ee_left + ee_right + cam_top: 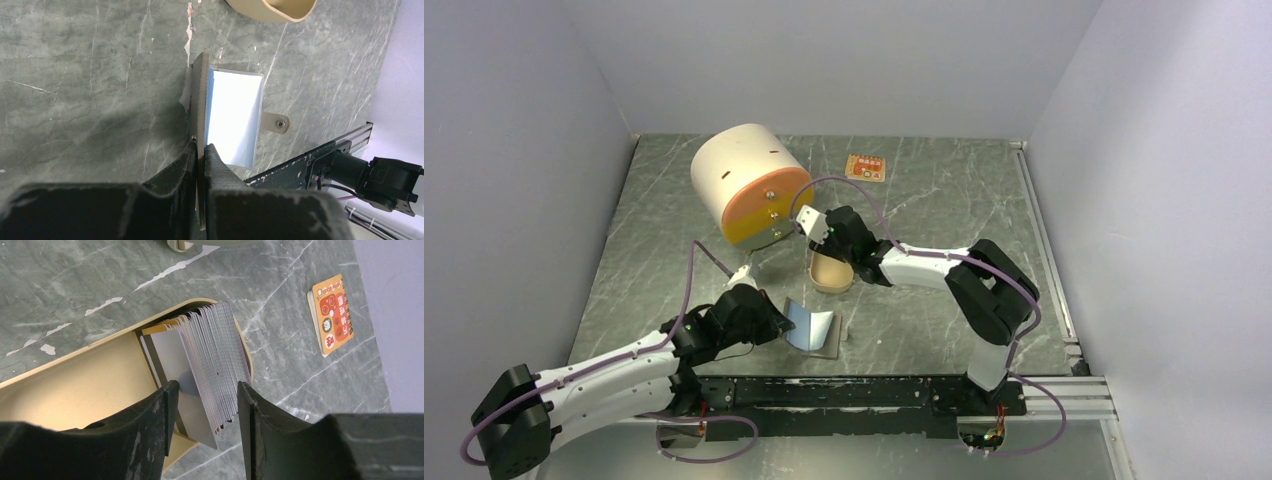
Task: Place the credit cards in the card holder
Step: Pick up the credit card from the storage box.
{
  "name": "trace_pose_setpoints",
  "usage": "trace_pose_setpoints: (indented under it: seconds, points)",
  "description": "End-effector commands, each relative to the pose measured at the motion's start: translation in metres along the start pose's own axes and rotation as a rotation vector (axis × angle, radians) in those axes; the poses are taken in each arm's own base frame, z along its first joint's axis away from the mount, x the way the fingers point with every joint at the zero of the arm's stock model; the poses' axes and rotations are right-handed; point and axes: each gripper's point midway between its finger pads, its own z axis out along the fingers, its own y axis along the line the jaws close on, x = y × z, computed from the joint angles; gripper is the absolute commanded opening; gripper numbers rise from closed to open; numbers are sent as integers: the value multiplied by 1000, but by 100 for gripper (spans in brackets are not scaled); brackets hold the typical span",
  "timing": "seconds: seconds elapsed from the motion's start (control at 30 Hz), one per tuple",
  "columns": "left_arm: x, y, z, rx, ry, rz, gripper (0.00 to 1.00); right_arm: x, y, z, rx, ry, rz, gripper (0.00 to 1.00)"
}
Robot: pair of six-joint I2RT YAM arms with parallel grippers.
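The card holder (812, 328) lies open like a book on the table, its shiny inside (235, 115) facing up. One half of it stands upright (201, 100), and my left gripper (200, 147) is shut on that thin plate, also seen from above (774, 322). The credit cards (215, 355) stand on edge as a stack of several in a tan oval tin (75, 385). A grey card (187, 390) faces front and a gold one (155, 329) shows at the back. My right gripper (206, 386) is open, its jaws straddling the stack with a gap on the right side.
A big white cylinder with an orange face (749, 185) lies behind the tan tin (832, 275). An orange printed card (865, 167) rests at the far side. A black rail (864, 392) runs along the near edge. Grey walls close in on three sides.
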Motion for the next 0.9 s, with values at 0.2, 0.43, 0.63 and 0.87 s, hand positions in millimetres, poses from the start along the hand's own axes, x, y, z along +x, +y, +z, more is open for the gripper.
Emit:
trace_pose_setpoints:
  seconds: [0.2, 0.43, 0.63, 0.87]
  points:
    - [-2, -15, -1, 49, 2, -9, 9, -13, -19, -8, 32, -29, 21, 43]
    - [-2, -14, -1, 50, 1, -10, 9, -16, -12, -11, -20, -34, 25, 24]
    - [-1, -14, 0, 48, 7, -10, 9, -18, -2, -18, -90, -36, 48, 19]
    - [0, -13, 3, 41, 11, -16, 9, -22, -1, -27, -121, -31, 63, 8]
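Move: The front credit card of the stack in the storage box lies just back of the right hand point, about 1 cm back, 1 cm left and 2 cm down, beside one of the half-open fingers. The box's middle is roughly 4 cm back and 4 cm down; the orange notebook lies about 22 cm ahead and 8 cm right, some 5 cm lower. From the left hand, holding the open card holder, the card is about 18 cm ahead, 10 cm right, roughly level. The front card gets pinched between the right fingertips as they close from half open to nearly shut. After a brief hover, the right hand draws back towards the box's empty near end, about 2 cm, easing up slightly at the last, while its fingers tip down some 5 degrees. The left hand keeps its grip on the card holder, staying in place. ##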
